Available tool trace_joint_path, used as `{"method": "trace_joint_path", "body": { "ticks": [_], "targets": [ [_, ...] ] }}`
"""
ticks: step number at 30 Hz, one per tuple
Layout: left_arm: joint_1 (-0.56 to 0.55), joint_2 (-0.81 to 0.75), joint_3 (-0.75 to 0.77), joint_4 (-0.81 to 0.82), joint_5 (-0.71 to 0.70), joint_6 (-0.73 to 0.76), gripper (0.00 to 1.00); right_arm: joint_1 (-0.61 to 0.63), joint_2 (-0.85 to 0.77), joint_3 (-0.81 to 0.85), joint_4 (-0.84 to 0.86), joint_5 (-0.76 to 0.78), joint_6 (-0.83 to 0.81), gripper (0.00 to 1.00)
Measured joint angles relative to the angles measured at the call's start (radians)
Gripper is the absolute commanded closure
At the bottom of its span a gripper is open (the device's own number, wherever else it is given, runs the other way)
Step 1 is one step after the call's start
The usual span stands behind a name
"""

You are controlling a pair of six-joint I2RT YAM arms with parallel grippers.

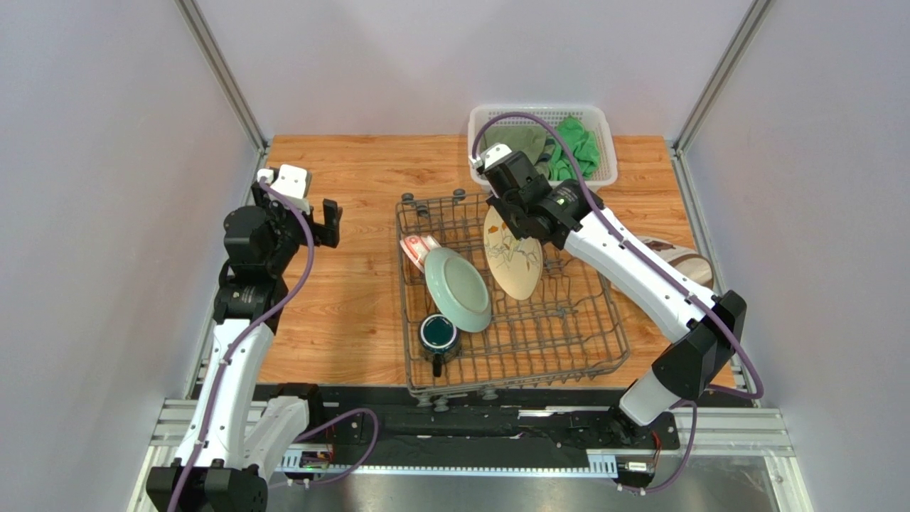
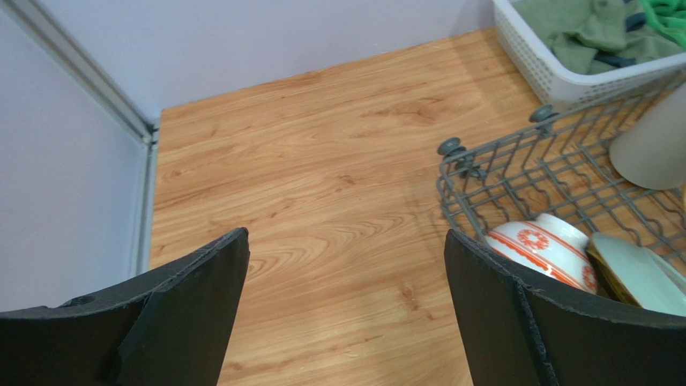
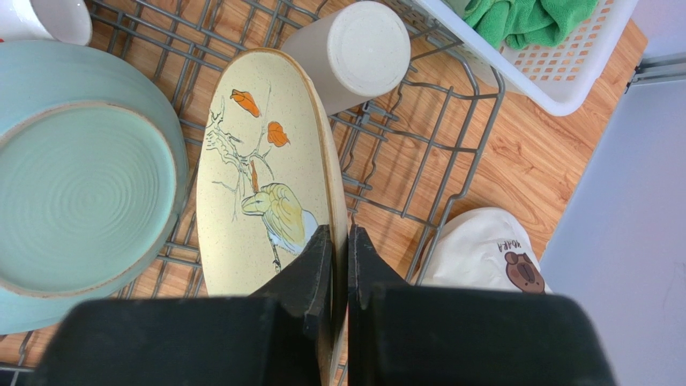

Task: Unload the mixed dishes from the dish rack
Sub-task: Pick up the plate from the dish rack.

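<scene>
The grey wire dish rack (image 1: 409,320) stands mid-table. In it a cream plate with a bird motif (image 1: 515,261) leans on edge, and my right gripper (image 3: 338,237) is shut on its upper rim (image 3: 334,169). Left of it leans a pale green plate (image 1: 459,288), with a red-and-white bowl (image 1: 419,249) behind and a dark teal mug (image 1: 438,336) in front. A tall beige cup (image 3: 354,52) lies in the rack's far part. My left gripper (image 1: 302,213) hangs open over bare wood left of the rack, with nothing between its fingers (image 2: 483,281).
A white mesh basket (image 1: 603,115) with green cloths (image 1: 575,144) sits at the back right, touching the rack's far corner. A beige cap with a bear print (image 3: 483,249) lies right of the rack. Grey walls close in the table on three sides.
</scene>
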State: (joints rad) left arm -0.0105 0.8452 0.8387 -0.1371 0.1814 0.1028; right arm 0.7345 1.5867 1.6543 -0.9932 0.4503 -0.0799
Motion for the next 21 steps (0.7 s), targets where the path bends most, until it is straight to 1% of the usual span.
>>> {"method": "trace_joint_path", "body": {
  "ticks": [5,6,7,15,17,21],
  "targets": [
    [0.000,0.011,0.016,-0.018,0.135,-0.001,0.02,0.000,-0.003,0.009,-0.003,0.000,-0.010,1.00],
    [0.000,0.019,0.032,-0.026,0.193,-0.001,0.02,0.000,-0.005,0.010,-0.003,-0.003,-0.015,1.00],
    [0.000,0.021,0.035,-0.027,0.204,-0.001,0.02,0.000,-0.008,0.011,-0.005,-0.006,-0.020,1.00],
    [-0.006,0.073,0.137,-0.071,0.480,0.004,0.02,0.002,-0.066,0.037,0.011,-0.071,-0.085,1.00],
    [-0.025,0.086,0.159,-0.087,0.532,0.019,0.02,0.005,-0.084,0.037,0.024,-0.089,-0.107,1.00],
    [-0.112,0.126,0.210,-0.136,0.584,0.068,0.01,0.014,-0.109,0.037,0.048,-0.116,-0.146,1.00]
  ]
}}
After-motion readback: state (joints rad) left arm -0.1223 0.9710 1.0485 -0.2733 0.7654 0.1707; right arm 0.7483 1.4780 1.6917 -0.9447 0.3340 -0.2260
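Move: My right hand already grips the cream plate by its rim; the plate's middle hangs about 9 cm below that hand, 1 cm back and 2 cm left. From the right hand, the celadon plate leans 5 cm back, 11 cm left and 17 cm down, and the grey cup stands 11 cm ahead, 1 cm left, 17 cm down. From my left hand the cream plate is roughly 36 cm right, 4 cm back, 14 cm down; the celadon plate 26 cm right, 7 cm back, 22 cm down. I keep the cream plate's rim pinched in my right hand and, after a brief pause, raise it about 5 cm, swinging slightly counter-clockwise. Meanwhile my empty left hand sweeps some 12 cm right towards that plate, easing back and up about 4 cm each, its fingers staying wide open and turning about 40 degrees clockwise to face the rack. ##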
